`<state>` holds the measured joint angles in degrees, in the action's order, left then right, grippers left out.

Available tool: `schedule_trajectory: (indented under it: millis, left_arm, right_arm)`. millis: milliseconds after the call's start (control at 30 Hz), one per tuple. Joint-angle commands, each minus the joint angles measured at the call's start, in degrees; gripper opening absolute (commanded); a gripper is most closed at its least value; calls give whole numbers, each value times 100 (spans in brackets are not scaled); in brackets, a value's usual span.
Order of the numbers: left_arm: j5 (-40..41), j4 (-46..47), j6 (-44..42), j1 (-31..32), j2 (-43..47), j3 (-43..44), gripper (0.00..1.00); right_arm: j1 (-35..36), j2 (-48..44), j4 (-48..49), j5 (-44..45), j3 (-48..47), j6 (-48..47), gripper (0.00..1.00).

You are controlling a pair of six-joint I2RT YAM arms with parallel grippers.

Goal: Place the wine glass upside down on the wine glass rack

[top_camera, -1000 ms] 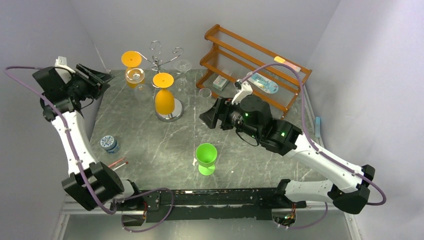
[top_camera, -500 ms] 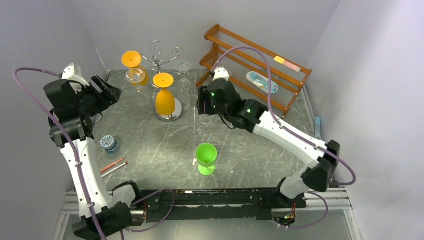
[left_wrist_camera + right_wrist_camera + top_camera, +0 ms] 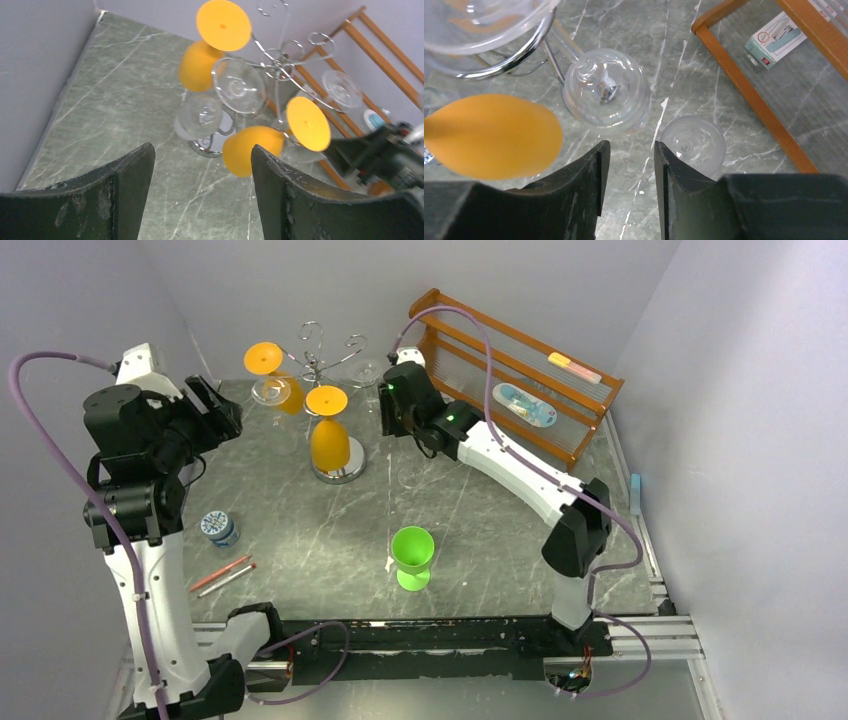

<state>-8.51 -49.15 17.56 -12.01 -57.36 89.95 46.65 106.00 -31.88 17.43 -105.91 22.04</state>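
Note:
The silver wire rack (image 3: pixel 322 352) stands at the back on its round mirrored base (image 3: pixel 340 473). Two orange glasses (image 3: pixel 329 443) and two clear ones (image 3: pixel 366 371) hang on it upside down. A green wine glass (image 3: pixel 412 557) stands upright at the table's middle front. A clear glass (image 3: pixel 693 144) stands upright on the table just beyond my right gripper (image 3: pixel 630 147), which is closing, empty, and high beside the rack (image 3: pixel 392 418). My left gripper (image 3: pixel 202 150) is open and empty, raised left of the rack (image 3: pixel 278 56), also in the top view (image 3: pixel 218 412).
A brown wooden two-tier shelf (image 3: pixel 455 340) stands at the back right with small items and a box (image 3: pixel 775 36) on it. A small blue-capped jar (image 3: pixel 216 527) and pens (image 3: pixel 222 573) lie at the front left. Walls close in on three sides.
My right arm has stretched from mid-table to the back beside the rack, covering the clear table glass in the top view. My left arm has straightened up, its gripper staying near the rack.

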Motion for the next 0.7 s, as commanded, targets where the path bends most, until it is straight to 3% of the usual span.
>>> schedule_trajectory:
  millis: [0, 267, 500, 667]
  left_arm:
    - [-285, 27, -149, 492, 137, 101, 74]
    - [-363, 103, -277, 1335, 239, 117, 75]
    - [-714, 106, -249, 1515, 216, 153, 76]
    - [-1534, 214, -89, 1526, 151, 280, 76]
  right_arm:
    - [-46, 387, -493, 241, -431, -208, 41]
    - [-61, 683, -725, 488, -554, -268, 38]
    - [-116, 842, -753, 506, -592, -457, 34]
    - [-213, 840, -841, 332, -594, -519, 16]
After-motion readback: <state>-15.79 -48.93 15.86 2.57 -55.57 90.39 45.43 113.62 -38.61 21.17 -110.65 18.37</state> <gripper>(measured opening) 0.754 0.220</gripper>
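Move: The clear wine glass standing on the table has its middle about 13 cm below the right hand, 3 cm ahead and 5 cm to its right. A clear glass hanging from the rack is roughly 5 cm ahead, 4 cm left and 4 cm below. The nearer orange hanging glass is some 12 cm left, 4 cm back and 4 cm below. From the left hand, the standing glass is about 31 cm right, 13 cm ahead and 27 cm below. Right hand sinks some 5 cm to the standing glass's rim, fingers closing; left swings 9 cm right. ##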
